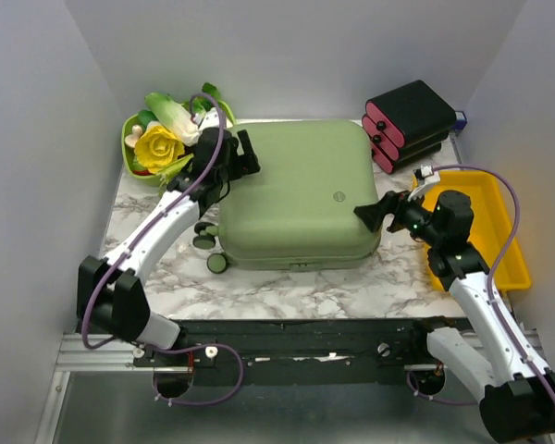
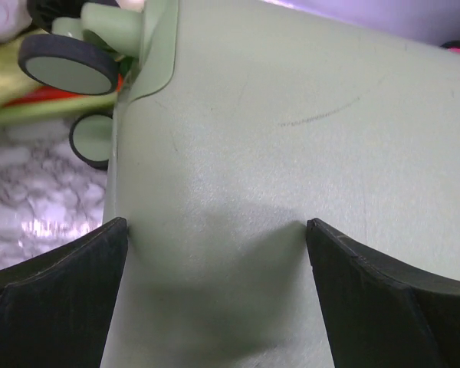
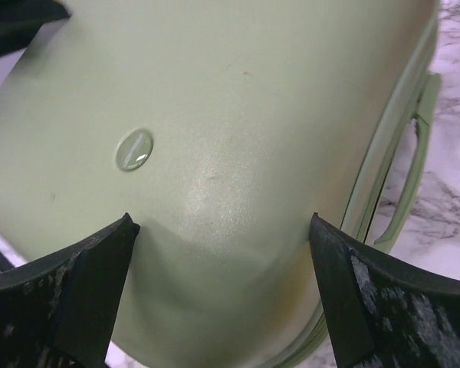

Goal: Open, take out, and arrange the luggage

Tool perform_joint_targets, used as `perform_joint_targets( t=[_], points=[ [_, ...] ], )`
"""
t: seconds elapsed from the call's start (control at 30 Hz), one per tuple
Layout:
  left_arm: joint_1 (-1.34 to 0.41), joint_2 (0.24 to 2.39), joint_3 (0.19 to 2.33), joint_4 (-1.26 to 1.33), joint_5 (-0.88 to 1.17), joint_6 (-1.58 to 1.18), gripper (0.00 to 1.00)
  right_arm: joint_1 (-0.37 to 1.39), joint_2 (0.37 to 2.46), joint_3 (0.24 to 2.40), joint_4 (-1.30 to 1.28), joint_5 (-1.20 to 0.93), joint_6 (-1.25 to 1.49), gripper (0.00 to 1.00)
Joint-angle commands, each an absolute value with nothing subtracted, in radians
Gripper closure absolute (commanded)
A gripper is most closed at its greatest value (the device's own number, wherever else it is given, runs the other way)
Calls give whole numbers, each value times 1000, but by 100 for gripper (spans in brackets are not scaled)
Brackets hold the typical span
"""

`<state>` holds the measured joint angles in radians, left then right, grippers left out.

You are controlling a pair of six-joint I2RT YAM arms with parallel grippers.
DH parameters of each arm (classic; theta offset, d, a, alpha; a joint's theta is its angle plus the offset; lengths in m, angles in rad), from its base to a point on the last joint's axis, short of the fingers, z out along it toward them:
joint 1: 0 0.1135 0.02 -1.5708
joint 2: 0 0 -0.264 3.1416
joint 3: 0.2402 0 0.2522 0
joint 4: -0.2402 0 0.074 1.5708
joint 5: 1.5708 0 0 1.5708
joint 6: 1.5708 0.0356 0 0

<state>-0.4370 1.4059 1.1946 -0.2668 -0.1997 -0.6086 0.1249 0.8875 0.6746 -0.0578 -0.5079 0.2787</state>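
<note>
The luggage (image 1: 296,194) is a large pale sage-green suitcase lying flat and closed in the middle of the marble table, its wheels (image 1: 217,263) at the near left. My left gripper (image 1: 243,155) hovers open over its far-left corner. In the left wrist view the shell (image 2: 291,138) fills the frame between the spread fingers of the left gripper (image 2: 215,230), with two wheels (image 2: 69,65) at the top left. My right gripper (image 1: 377,211) stands open at the suitcase's right edge. The right wrist view shows the right gripper (image 3: 222,226) over the lid, near the round logo (image 3: 134,149) and side handle (image 3: 414,176).
A black box with pink-red ends (image 1: 409,120) stands at the back right. A shallow yellow tray (image 1: 486,227) lies on the right under my right arm. A green bowl of flowers and vegetables (image 1: 162,139) sits at the back left. White walls close in three sides.
</note>
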Motion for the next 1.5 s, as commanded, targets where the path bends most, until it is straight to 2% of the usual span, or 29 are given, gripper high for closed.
perform_joint_targets(
  t=[0.0,0.13,0.27,0.4,0.53,0.67,0.83,0.93,1.03,1.17,1.37,1.4,1.47],
  points=[
    [-482,1581,1287,-219,207,-565,1,377,827,554,-261,-686,432,1],
    [-482,1695,1364,-215,278,-545,1,483,736,525,-255,-598,515,1],
    [-483,1712,1419,-230,273,-542,1,503,696,560,-313,-533,457,1],
    [-483,1686,1509,-317,210,-526,1,503,675,617,-397,-393,381,0],
    [-482,1558,1551,-444,124,-512,1,503,597,643,-442,-237,388,0],
    [-486,1346,1453,-524,5,-590,1,505,488,621,-440,-129,408,0],
    [-488,1013,1306,-800,-331,-800,1,503,365,557,-446,62,512,0],
    [-488,867,1233,-993,-507,-987,1,503,322,528,-445,74,511,0],
    [-486,745,1163,-1089,-572,-1126,1,503,319,512,-448,60,514,0],
    [-486,680,1068,-1071,-555,-1189,1,503,333,500,-463,49,520,0],
    [-486,761,977,-1000,-525,-1304,2,503,328,489,-465,23,538,0],
    [-486,765,965,-983,-531,-1315,6,503,325,488,-466,23,540,0],
    [-486,772,930,-948,-546,-1388,6,503,318,482,-462,8,549,0]
  ],
)
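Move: Just over the luggage's left part, the left hand has the luggage's middle about 12 cm to its right, 7 cm back and 10 cm below. The near-left wheels sit some 20 cm back and 9 cm left of this hand, the vegetable basket 20 cm left and 7 cm ahead. From the right hand, at the luggage's right side, its middle lies 13 cm left, 5 cm ahead and 9 cm lower; the drawer box is 21 cm ahead, 12 cm right. Drawing back about 10 cm, the right hand works its open fingers against the luggage's right side, edging left then right again and finally sinking slightly. The left hand runs 7 cm further forward over the left part, swings right while turning clockwise, then lifts, sweeps back and left and lowers beside the near-left wheels, turned counter-clockwise some 30 degrees from its start, fingers wide. ##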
